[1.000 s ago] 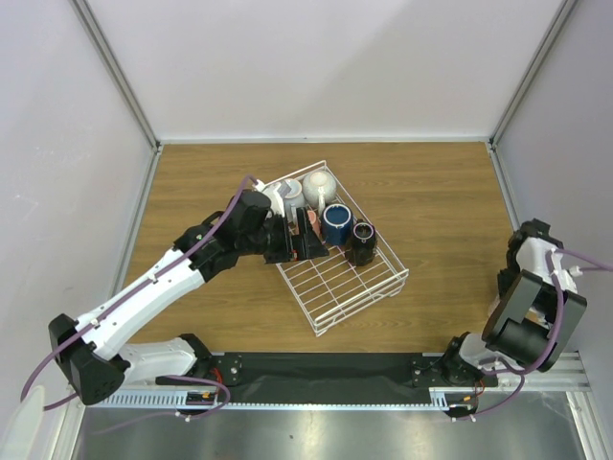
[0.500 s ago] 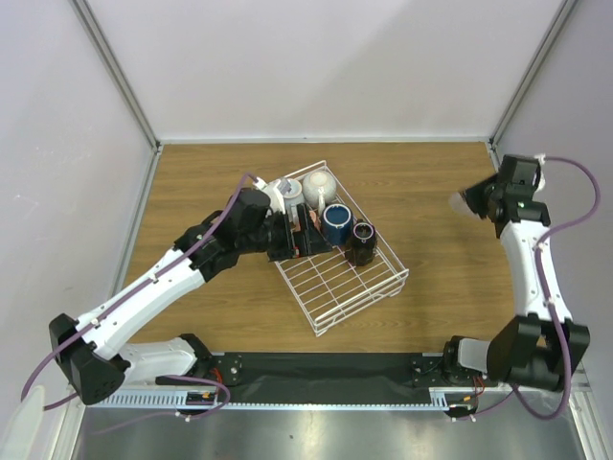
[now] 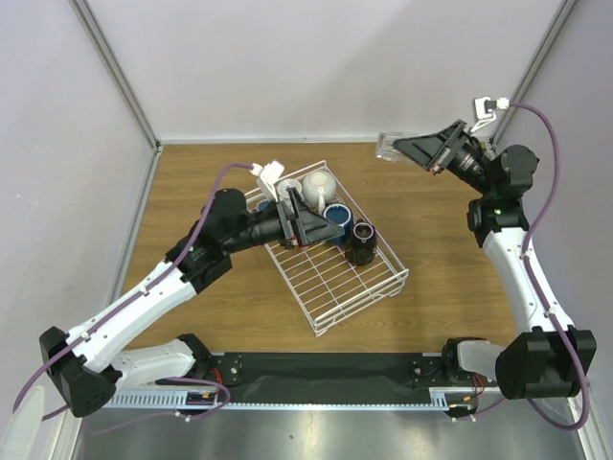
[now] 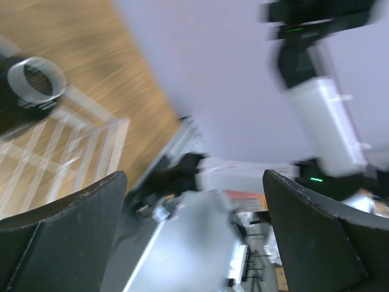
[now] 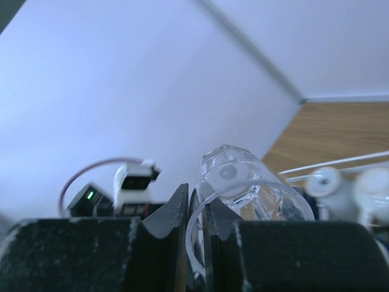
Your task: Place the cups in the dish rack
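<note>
The white wire dish rack (image 3: 354, 283) lies aslant mid-table. In its far end stand a cream cup (image 3: 319, 182), a blue cup (image 3: 336, 215) and a black cup (image 3: 362, 241). My left gripper (image 3: 308, 224) hovers open over that end, nothing between its fingers; its blurred wrist view shows the black cup (image 4: 36, 85) and rack wires (image 4: 79, 149) at the left. My right gripper (image 3: 410, 148) is raised high near the back wall, right of the rack, shut on the rim of a clear glass cup (image 3: 391, 146). In the right wrist view the glass cup (image 5: 249, 185) sticks out between the pads.
A pale cup (image 3: 280, 192) sits at the rack's far left corner, partly behind the left wrist. Bare wooden tabletop (image 3: 441, 240) surrounds the rack. Grey walls close in the back and both sides; the arms' bases stand on the black rail (image 3: 326, 369) at the near edge.
The right arm has swung up from its folded pose at the right edge to the back, carrying the clear glass cup leftward. The left gripper has lifted and tilted up over the rack.
</note>
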Tool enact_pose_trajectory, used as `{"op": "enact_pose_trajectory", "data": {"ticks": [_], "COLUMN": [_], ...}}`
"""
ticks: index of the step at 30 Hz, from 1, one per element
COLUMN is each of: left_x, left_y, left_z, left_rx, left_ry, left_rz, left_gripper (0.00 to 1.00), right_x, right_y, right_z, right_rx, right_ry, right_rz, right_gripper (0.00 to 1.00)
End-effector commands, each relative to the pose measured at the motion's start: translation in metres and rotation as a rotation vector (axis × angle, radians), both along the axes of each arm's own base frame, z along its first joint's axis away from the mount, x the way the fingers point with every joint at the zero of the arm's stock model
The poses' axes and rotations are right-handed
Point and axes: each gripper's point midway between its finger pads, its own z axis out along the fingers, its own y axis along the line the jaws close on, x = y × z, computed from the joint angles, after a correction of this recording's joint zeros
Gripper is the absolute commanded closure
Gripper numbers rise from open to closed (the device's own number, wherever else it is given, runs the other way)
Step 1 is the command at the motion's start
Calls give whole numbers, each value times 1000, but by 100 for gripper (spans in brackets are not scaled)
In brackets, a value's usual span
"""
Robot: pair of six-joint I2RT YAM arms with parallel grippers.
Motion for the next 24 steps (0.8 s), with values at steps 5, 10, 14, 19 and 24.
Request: {"op": "enact_pose_trajectory", "data": {"ticks": [5, 10, 14, 19, 24], "left_x": [-23, -6, 1, -3, -7], "left_y": [6, 33, 44, 43, 44], "left_z": [102, 123, 126, 139, 155], "left_rx": [-329, -429, -499, -522, -525], "left_ry": [-162, -166, -176, -266, -369], "left_rz": [-58, 150, 225, 278, 323], "left_gripper": [0, 0, 0, 0, 0], "right_x": [-108, -135, -135, -139, -143], "right_y": [50, 72, 86, 104, 123], "right_z": [55, 58, 61, 63, 64], "right_rx": [-16, -21, 2, 108, 180], "right_ry": [-314, -342, -346, -297, -244], "right_rz": [411, 456, 443, 456, 424], "right_gripper": [100, 100, 100, 100, 100]}}
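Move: Ahead and to the right of the open left gripper, the clear cup sits some 21 cm forward, 16 cm to its right and 10 cm higher, its rim already pinched by the right fingers. From the right hand, the left gripper lies about 18 cm back, 20 cm left and 9 cm lower. In the rack below, the blue mug is about 9 cm ahead and 5 cm right of the left hand, the black mug 4 cm ahead and 12 cm right, both roughly 22 cm down. Bringing the clear cup bottom-first to the other gripper, the right hand sweeps back about 15 cm and left 12 cm, rising slightly, wrist swinging some 30 degrees counter-clockwise, grip kept on the rim. The left hand rises about 12 cm off the rack, tipping its fingertips upward, and waits wide open, not yet touching the cup. ##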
